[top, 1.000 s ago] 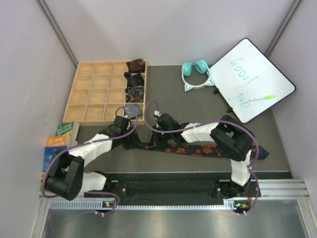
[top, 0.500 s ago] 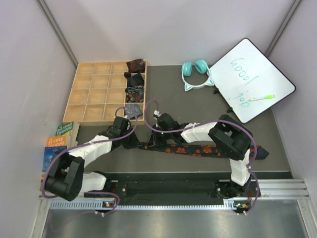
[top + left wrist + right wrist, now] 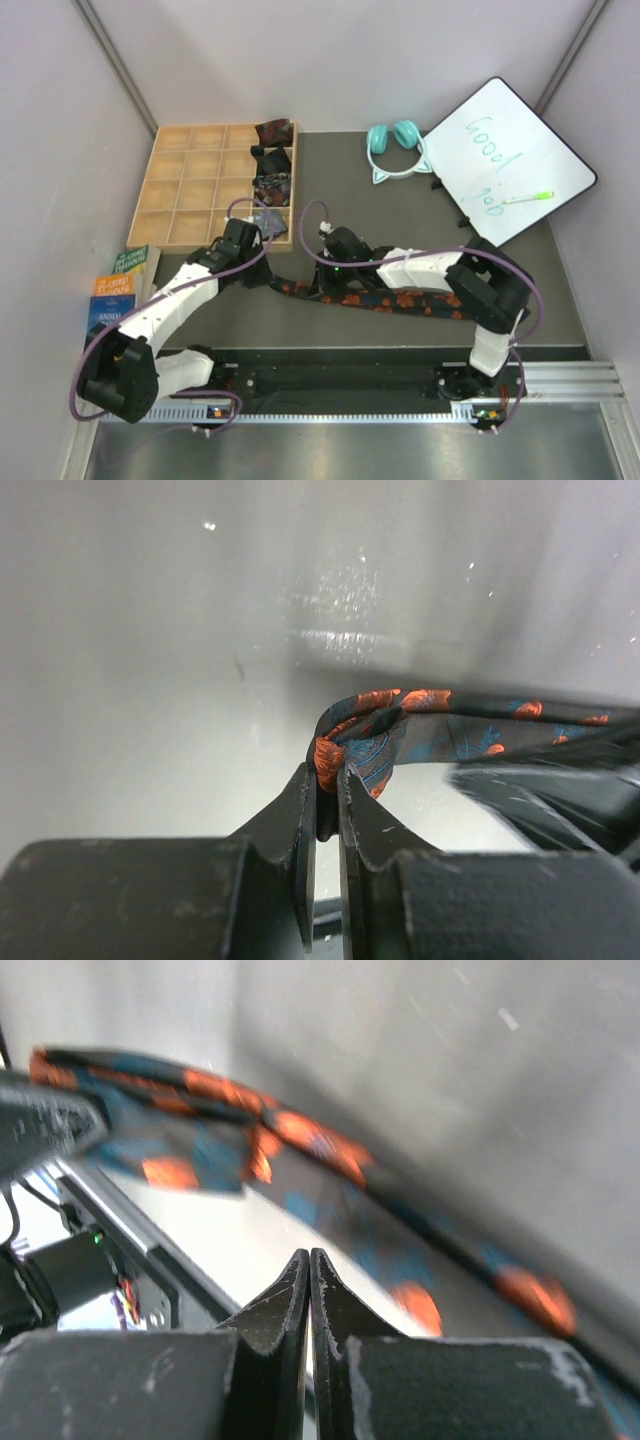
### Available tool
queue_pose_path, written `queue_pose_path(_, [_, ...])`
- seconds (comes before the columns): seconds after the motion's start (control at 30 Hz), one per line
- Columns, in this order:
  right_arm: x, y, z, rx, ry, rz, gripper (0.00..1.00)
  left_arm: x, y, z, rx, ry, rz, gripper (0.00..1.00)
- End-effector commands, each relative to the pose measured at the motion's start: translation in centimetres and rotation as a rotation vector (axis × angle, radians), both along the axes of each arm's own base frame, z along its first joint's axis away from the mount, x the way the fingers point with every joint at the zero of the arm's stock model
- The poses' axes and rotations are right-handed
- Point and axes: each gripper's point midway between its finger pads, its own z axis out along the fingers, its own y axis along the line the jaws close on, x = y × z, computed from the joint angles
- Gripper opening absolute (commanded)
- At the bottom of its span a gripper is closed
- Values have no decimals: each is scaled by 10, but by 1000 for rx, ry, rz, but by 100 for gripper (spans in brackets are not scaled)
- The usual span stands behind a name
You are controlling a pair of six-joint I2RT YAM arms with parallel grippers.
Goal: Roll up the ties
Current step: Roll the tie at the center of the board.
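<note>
A black tie with orange-red blotches (image 3: 400,300) lies stretched across the dark table in front of the arms. My left gripper (image 3: 263,276) is shut on its left end; in the left wrist view the folded tie end (image 3: 372,725) sits pinched between the jaws of that gripper (image 3: 325,772). My right gripper (image 3: 323,284) is shut and empty, just above the tie near that same end; in the right wrist view the tie (image 3: 320,1145) runs past beyond the closed gripper (image 3: 309,1255). Several rolled ties (image 3: 270,185) sit in the right column of the wooden tray (image 3: 190,180).
Teal cat-ear headphones (image 3: 395,145) lie at the back. A whiteboard (image 3: 505,160) with a green marker (image 3: 528,198) leans at the back right. Books (image 3: 120,285) are stacked left of the table. Grey walls close in on both sides.
My left gripper has lifted and moved toward the tray with the tie end in it. The tie has been drawn left; its right end no longer shows past the right arm's elbow.
</note>
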Motion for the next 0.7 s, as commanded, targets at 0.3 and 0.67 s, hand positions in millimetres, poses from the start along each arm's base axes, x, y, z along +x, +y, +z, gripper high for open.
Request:
queue_pose_path(0.3, [-13,-108,26,-107,-131,-192,0,2,22,23,287,36,-26,6])
queue_pose_path(0.67, [-16,-172,23,-172,-238,-396,0,4,6,25,595,-28,-77,6])
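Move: The tie's rolled end is already pinched in the left fingers, held about 6 cm above the board. The stretch of flat tie the right hand is bound for lies some 15 cm to its right, 2 cm back and 3 below; the held end is about 11 cm to its left, 2 farther out and 3 higher. From the left hand that stretch lies roughly 26 cm right, 4 back and 6 down, while the grey tie in the box sits some 14 cm straight ahead, 4 below. The tie's rolled end stays pinched and raised in the left fingers while that hand tips over by about 25 degrees, its fingertips swinging left; it rises 2 cm and sinks halfway back. The right hand, fingers still shut, sweeps some 15 cm rightward along the tie, away from the held end, easing 2–3 cm back and up, and turns clockwise. ##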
